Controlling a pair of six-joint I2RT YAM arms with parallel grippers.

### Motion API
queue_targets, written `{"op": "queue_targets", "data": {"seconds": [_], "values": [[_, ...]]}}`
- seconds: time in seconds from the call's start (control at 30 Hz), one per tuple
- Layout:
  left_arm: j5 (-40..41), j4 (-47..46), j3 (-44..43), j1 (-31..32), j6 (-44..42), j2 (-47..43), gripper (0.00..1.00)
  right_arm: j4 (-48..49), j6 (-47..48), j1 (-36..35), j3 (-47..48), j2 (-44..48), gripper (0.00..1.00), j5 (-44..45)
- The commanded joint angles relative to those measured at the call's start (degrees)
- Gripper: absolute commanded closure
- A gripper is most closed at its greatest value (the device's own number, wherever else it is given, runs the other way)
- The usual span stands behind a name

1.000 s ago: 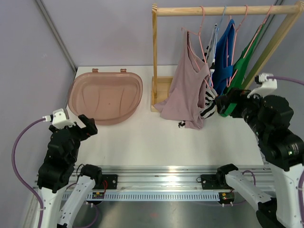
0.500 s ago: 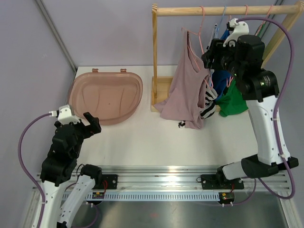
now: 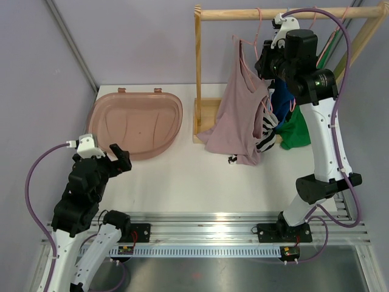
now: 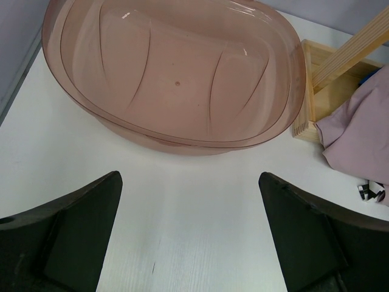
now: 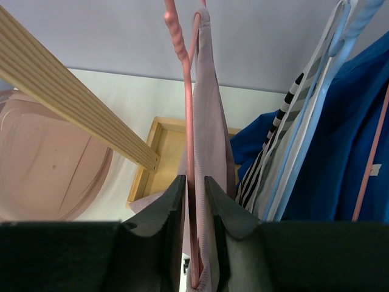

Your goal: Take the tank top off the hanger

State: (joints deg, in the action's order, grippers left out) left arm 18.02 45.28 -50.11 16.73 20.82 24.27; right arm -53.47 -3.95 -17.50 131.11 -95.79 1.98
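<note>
The mauve tank top (image 3: 240,118) hangs on a pink hanger (image 3: 258,36) at the left end of the wooden rack's rail (image 3: 243,13). My right gripper (image 3: 262,64) is raised to the garment's shoulder. In the right wrist view the gripper (image 5: 194,181) stands shut on the tank top's strap (image 5: 210,109) together with the pink hanger wire (image 5: 188,103). My left gripper (image 3: 119,158) hovers well above the table near the basin, open and holding nothing (image 4: 189,177). The tank top's hem (image 4: 358,128) shows at the right of the left wrist view.
A brown plastic basin (image 3: 97,115) lies on the table at the left. On the rack behind the tank top hang a striped garment (image 3: 265,137), a blue one (image 3: 285,85) and a green one (image 3: 298,132). The rack's upright post (image 3: 197,73) stands between basin and clothes.
My right arm rose from beside the green garment up to the tank top's shoulder, and its jaws closed on the strap and hanger. The left arm shifted slightly.
</note>
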Motion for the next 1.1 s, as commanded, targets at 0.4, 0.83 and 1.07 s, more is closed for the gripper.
{"op": "queue_targets", "data": {"seconds": [0.4, 0.83, 1.07], "values": [[-0.5, -2.9, -0.2, 0.7, -0.3, 0.1, 0.01, -1.3, 0.5, -0.3, 3.8, -0.5, 1.0, -1.7], [0.3, -2.6, -0.2, 1.1, -0.3, 0.1, 0.01, 3.7, -5.1, -0.3, 8.8, 5.4, 1.0, -7.9], [-1.8, -3.3, -1.0, 1.3, -1.2, 0.3, 0.01, 3.2, -7.0, -0.3, -2.0, 13.2, 1.0, -12.5]]}}
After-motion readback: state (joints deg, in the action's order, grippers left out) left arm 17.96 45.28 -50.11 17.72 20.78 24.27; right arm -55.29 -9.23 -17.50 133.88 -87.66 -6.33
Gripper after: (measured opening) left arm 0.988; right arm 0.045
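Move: Between the right hand's open fingertips runs the front arm of the pink hanger, whose middle lies about 4 cm ahead and 1 cm to the left, level with the hand. Its hook sits on the wooden bar some 7 cm ahead, 1 cm left and 12 cm up. The tank top hangs about 4 cm ahead, 3 cm left and 20 cm below; the striped top about 5 cm ahead, 6 cm right and 18 cm below. From the left hand, the hanger is about 28 cm ahead, 38 cm right and 17 cm up. Closing its fingers onto the front arm of the pink hanger, the right hand stays nearly in place and pinches the wire, then lifts it roughly 7 cm. It draws the hanger back about 7 cm as it goes, curving away from the bar, while the wrist tips its fingers slightly up and rolls and turns by some 5 to 10 degrees. ##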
